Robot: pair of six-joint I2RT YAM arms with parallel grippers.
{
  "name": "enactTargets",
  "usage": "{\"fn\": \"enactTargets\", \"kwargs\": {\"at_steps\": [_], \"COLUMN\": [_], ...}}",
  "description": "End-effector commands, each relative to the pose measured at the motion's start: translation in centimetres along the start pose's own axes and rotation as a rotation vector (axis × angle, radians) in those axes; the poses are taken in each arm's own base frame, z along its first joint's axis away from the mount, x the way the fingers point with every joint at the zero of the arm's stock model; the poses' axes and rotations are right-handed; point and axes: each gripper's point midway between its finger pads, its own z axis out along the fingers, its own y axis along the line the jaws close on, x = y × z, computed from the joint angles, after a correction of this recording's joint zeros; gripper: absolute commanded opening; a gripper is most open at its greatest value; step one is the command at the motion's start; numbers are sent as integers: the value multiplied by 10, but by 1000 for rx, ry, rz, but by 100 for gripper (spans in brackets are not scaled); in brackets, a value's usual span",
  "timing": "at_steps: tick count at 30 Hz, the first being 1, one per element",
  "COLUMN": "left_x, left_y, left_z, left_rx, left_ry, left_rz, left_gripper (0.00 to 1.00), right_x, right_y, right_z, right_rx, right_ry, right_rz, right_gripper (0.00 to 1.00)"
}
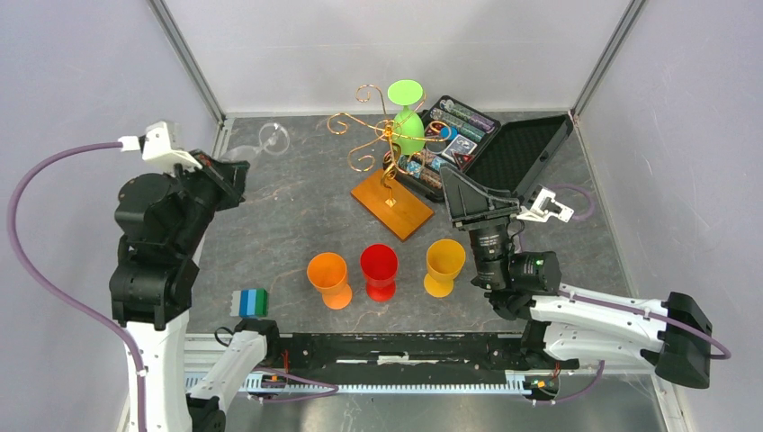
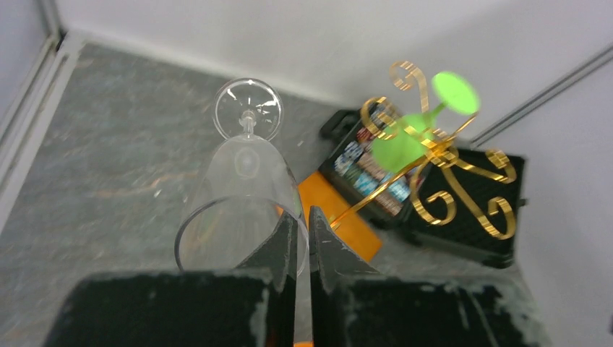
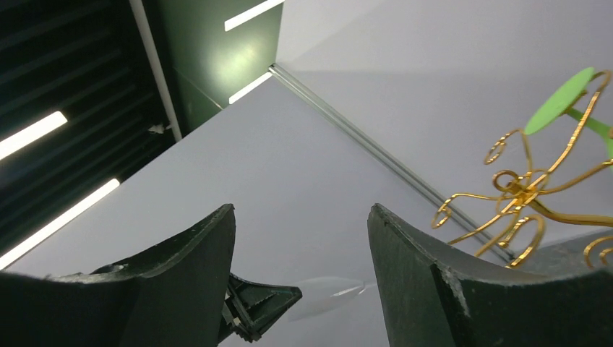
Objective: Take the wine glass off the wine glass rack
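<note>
The wine glass rack (image 1: 385, 148), gold wire on an orange-brown wooden base (image 1: 393, 205), stands at the back centre. A green wine glass (image 1: 408, 126) hangs upside down on it. My left gripper (image 1: 236, 171) is shut on the rim of a clear wine glass (image 1: 261, 144), held on its side well left of the rack. In the left wrist view the jaws (image 2: 303, 217) pinch the clear glass's wall (image 2: 242, 181), with the rack (image 2: 441, 155) and green glass (image 2: 405, 141) beyond. My right gripper (image 1: 477, 196) is open and empty, right of the base, pointing upward (image 3: 300, 210).
A black case (image 1: 490, 144) with coloured contents lies open behind and right of the rack. Orange (image 1: 328, 277), red (image 1: 379, 270) and yellow (image 1: 444, 265) goblets stand in a row in front. A blue-green block (image 1: 253, 301) sits near the left arm's base.
</note>
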Motion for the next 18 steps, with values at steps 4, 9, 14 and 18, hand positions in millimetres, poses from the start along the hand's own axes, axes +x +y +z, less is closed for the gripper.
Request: {"fn": "enactTargets", "kwargs": {"at_steps": [4, 9, 14, 18], "left_x": [67, 101, 132, 156], "left_y": [48, 61, 72, 72], "left_z": [4, 5, 8, 11], "left_rx": [-153, -179, -202, -183], "left_ry": [227, 365, 521, 630], "left_rz": [136, 163, 186, 175], "left_gripper": [2, 2, 2, 2], "right_x": [-13, -16, -18, -20], "right_y": [-30, -41, -52, -57], "right_z": [-16, -24, -30, -33], "right_rx": [107, 137, 176, 194], "right_ry": [-13, -13, -17, -20], "right_rz": [-108, -120, -126, -132], "right_gripper": [71, 70, 70, 70]}}
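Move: Held by its rim in the left fingers, the clear wine glass is headed for bare table some 42 cm below and about 6 cm back, just right of straight under the hand. The orange glass stands about 12 cm right and 8 cm back, the blue-green block 9 cm left and 9 cm back; the rack is roughly 20 cm ahead and 26 cm right. From the empty right hand, that bare spot lies around 40 cm left, 3 cm back and 45 cm down. Almost straight down, quick at first and then easing, the left hand carries the clear wine glass about 15 cm towards the table, its fingers tipping some 30 degrees further downward so the glass's foot swings down. The fingers keep their hold on the rim. Meanwhile the right hand, empty and still open, sinks about 5 cm and shifts a little to the right. ##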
